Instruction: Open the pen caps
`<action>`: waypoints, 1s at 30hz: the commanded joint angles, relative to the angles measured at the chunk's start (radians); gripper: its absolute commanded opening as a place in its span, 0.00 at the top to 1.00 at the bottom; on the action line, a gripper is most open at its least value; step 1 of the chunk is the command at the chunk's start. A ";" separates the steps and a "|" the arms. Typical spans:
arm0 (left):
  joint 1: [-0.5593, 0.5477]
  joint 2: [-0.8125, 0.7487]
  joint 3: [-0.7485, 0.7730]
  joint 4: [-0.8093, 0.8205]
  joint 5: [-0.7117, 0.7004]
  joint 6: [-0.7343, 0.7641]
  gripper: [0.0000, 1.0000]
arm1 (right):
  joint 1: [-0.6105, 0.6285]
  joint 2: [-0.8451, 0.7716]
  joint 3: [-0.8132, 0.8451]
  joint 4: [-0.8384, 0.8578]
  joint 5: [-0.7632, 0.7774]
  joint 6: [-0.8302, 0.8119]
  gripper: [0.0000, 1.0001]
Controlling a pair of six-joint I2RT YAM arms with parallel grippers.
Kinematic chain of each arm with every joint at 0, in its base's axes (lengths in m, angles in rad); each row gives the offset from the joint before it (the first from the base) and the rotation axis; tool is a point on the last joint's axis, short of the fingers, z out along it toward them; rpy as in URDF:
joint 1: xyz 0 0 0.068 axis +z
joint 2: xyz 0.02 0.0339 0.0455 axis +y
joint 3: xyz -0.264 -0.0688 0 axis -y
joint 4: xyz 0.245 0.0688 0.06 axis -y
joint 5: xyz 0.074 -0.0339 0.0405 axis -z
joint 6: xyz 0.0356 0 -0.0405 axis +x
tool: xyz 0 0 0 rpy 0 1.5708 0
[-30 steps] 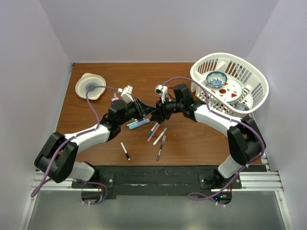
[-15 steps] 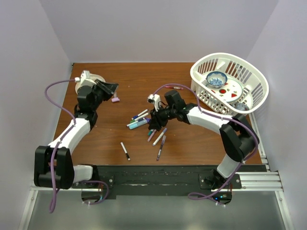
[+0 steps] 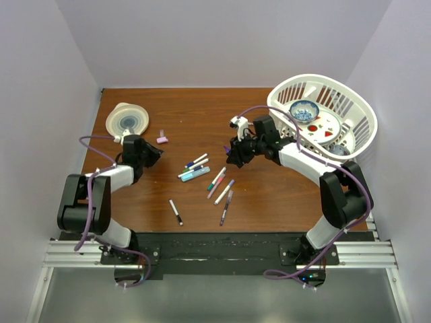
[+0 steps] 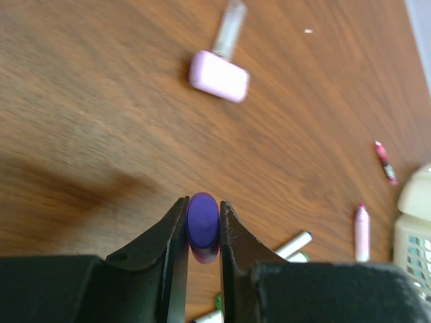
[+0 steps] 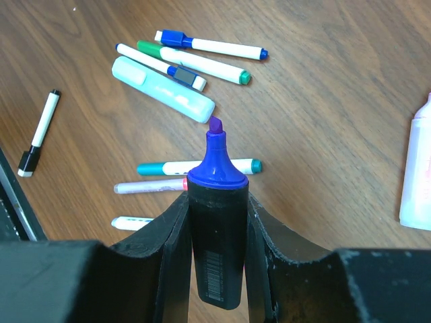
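My left gripper is shut on a purple pen cap and hovers low over the table's left part. My right gripper is shut on a black-barrelled highlighter. Its purple tip is bare and points up and to the left. From above this gripper sits just right of the pens. Loose pens lie between the arms: a teal highlighter, slim white pens with blue, green and teal ends, and a black-capped one. A pink cap lies alone.
A white basket holding dishes stands at the back right, close behind the right arm. A round white dish sits at the back left. A pale pink barrel lies right of my right gripper. Two pink pens lie near the basket.
The grippers, together at the table's middle a second ago, have separated. The left arm swung left with the purple cap, then drew nearer. The right arm pulled back right with the uncapped highlighter.
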 commanded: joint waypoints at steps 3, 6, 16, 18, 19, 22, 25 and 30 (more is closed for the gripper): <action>0.009 0.109 0.085 0.045 -0.076 -0.026 0.77 | -0.021 -0.040 0.005 0.027 0.013 0.006 1.00; 0.012 0.105 0.105 0.039 -0.109 -0.020 0.55 | -0.035 -0.036 0.004 0.030 0.056 0.004 1.00; 0.021 -0.136 0.125 -0.027 -0.114 0.061 0.20 | -0.063 0.023 0.035 -0.022 0.234 -0.082 0.92; 0.027 -0.211 0.140 -0.047 -0.046 0.132 0.16 | -0.069 0.038 0.050 -0.037 0.277 -0.114 0.92; 0.027 -0.237 0.148 -0.053 -0.006 0.166 0.16 | -0.072 0.046 0.058 -0.046 0.311 -0.126 0.91; 0.029 -0.326 0.191 -0.139 0.115 0.310 0.15 | -0.092 0.089 0.100 -0.092 0.342 -0.157 0.89; 0.029 -0.470 0.154 -0.176 0.186 0.437 0.15 | -0.100 0.153 0.201 -0.173 0.345 -0.192 0.88; 0.023 -0.608 0.082 -0.263 0.180 0.545 0.14 | -0.110 0.275 0.367 -0.336 0.340 -0.278 0.87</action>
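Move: The left hand holds the purple cap; its spot is on the table some 4 cm below, 1 cm ahead and 1 cm right, with the pink cap 4 cm beyond that spot. From the right hand, holding the uncapped purple pen, the pink pen lies about 7 cm ahead, 5 cm right and 9 cm down; the red marker is 10 cm beyond the pink pen, and the teal marker 7 cm back and 7 cm left of the hand. Left lowers the purple cap, opens, climbs; right carries its pen 12 cm forward-right, sinking, towards the pink pen. ##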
